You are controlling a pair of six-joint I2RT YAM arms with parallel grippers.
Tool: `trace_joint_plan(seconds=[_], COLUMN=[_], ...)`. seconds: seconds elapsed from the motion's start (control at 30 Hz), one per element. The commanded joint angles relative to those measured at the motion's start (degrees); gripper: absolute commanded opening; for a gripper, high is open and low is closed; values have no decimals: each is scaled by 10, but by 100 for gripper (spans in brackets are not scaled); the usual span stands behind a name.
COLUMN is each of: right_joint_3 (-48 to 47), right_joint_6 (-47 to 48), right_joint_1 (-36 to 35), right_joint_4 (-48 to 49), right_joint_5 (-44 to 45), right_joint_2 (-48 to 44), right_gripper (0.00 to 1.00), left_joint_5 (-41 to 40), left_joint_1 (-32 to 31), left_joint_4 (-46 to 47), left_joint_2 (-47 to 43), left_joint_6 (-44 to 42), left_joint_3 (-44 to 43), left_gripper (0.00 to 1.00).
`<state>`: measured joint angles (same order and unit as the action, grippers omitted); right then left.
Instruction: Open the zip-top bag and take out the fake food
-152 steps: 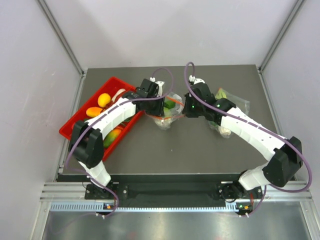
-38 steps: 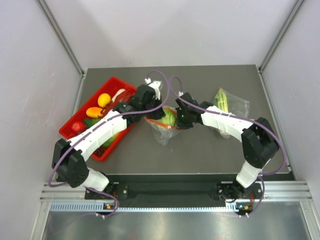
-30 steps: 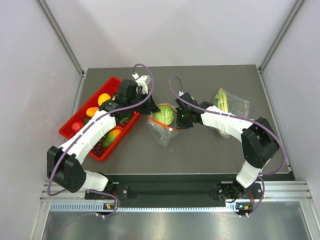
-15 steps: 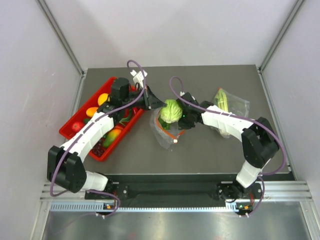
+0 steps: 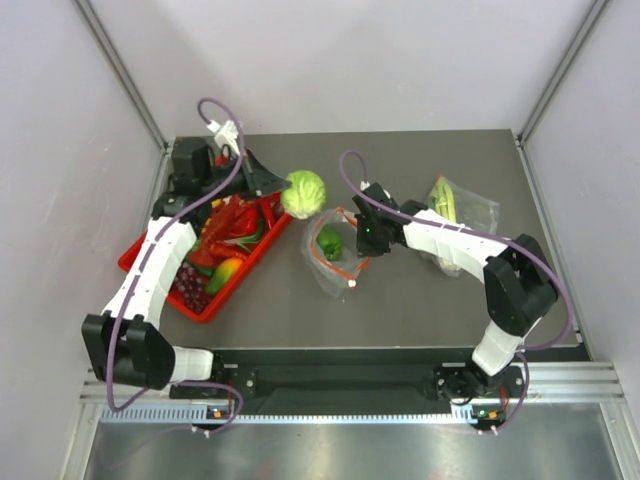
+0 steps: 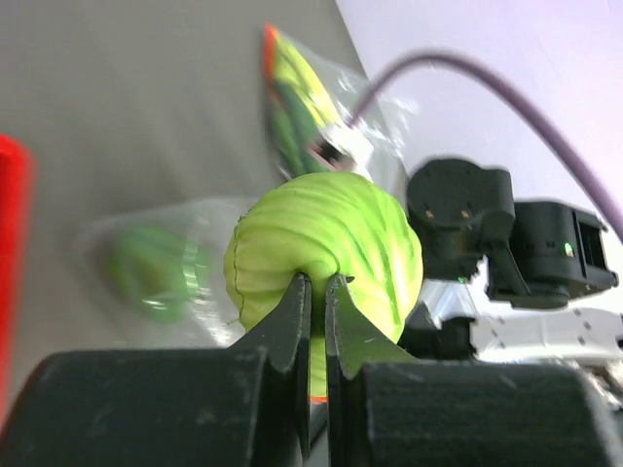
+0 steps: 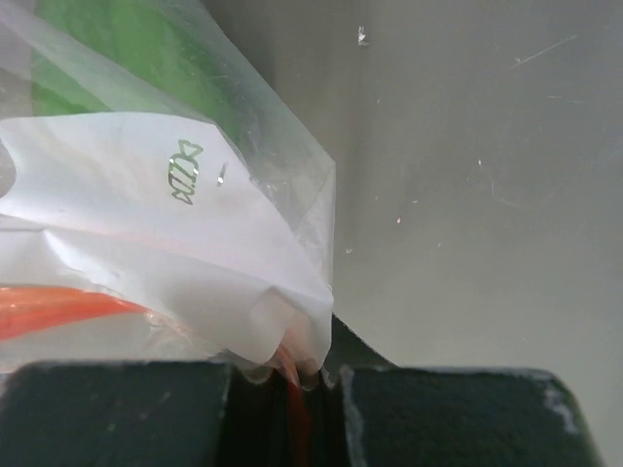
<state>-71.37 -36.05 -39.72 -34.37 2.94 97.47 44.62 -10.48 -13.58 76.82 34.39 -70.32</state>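
The pale green cabbage hangs in the air just right of the red tray, with my left gripper shut on a fold of it. In the left wrist view the jaws pinch the cabbage from below. The zip-top bag lies mid-table with its red-orange mouth gaping, and a dark green piece rests inside. My right gripper is shut on the bag's right edge. Close up, the plastic and the red strip are clamped between its jaws.
The red tray at the left holds red chili pieces, dark grapes and yellow-orange fruit. A second clear bag with a leek lies at the right, behind the right arm.
My left gripper has lifted the cabbage out of the bag and carried it left and back, to just beside the tray. The right gripper has kept its hold on the bag.
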Motion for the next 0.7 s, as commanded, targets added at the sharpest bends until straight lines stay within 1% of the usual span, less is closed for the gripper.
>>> trace_joint_plan(seconds=[0.0,0.07,0.17,0.2,0.23,0.3,0.33,0.4,0.43,0.53,0.67], right_joint_3=[-22,-22,-22,-24,-25,-26,-26,-27,-27,-28,-30], right_joint_6=[2,2,2,3,3,4,5,5,5,6,8], right_joint_1=[-2,-2,-2,-2,-2,-1,-2,-2,-2,-3,-2], right_joint_4=[1,2,1,1,2,2,1,1,2,3,6], right_joint_5=[11,11,12,11,11,9,9,7,7,3,-2], right_joint_2=[-9,-10,-11,-11,-11,-9,-10,-8,-8,-5,-4], right_gripper=[0,0,0,0,0,0,0,0,0,0,0], left_joint_5=[6,-1,-51,-105,-134,-209,-263,-305,-342,-394,-439], left_joint_1=[41,72,120,128,136,138,141,143,147,152,158], left_joint_4=[-39,-50,-58,-58,-58,-51,-46,-30,-13,11,43], left_joint_2=[-35,-39,-35,-31,-29,-19,-13,7,15,59,108], left_joint_6=[-47,-58,-68,-71,-78,-92,-100,-104,-106,-115,-124], left_joint_3=[-37,-36,-34,-32,-31,-31,-32,-32,-31,-43,-59], left_gripper=[0,0,0,0,0,0,0,0,0,0,0])
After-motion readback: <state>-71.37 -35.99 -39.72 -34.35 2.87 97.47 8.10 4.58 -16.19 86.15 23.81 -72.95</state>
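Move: The left gripper already holds the green cabbage; its goal, the far end of the red tray, lies about 16 cm ahead, 20 cm to the left and 27 cm below. In the tray, the red pepper is only 2 cm ahead and 16 cm left, the lemon 9 cm ahead and 27 cm left. The open bag with the green pepper is 2 cm back and 9 cm right. From the right hand, that tray end is some 20 cm ahead, 36 cm left and 5 cm lower. Bring the left gripper fast to its left, about 20 cm, and forward roughly half as far, carrying the cabbage away from the bag to above the tray's far end. Travel almost level at first, then sink while still swinging across. Turn the wrist some 45 degrees counter-clockwise with its left side rising, and keep the pinch shut. ##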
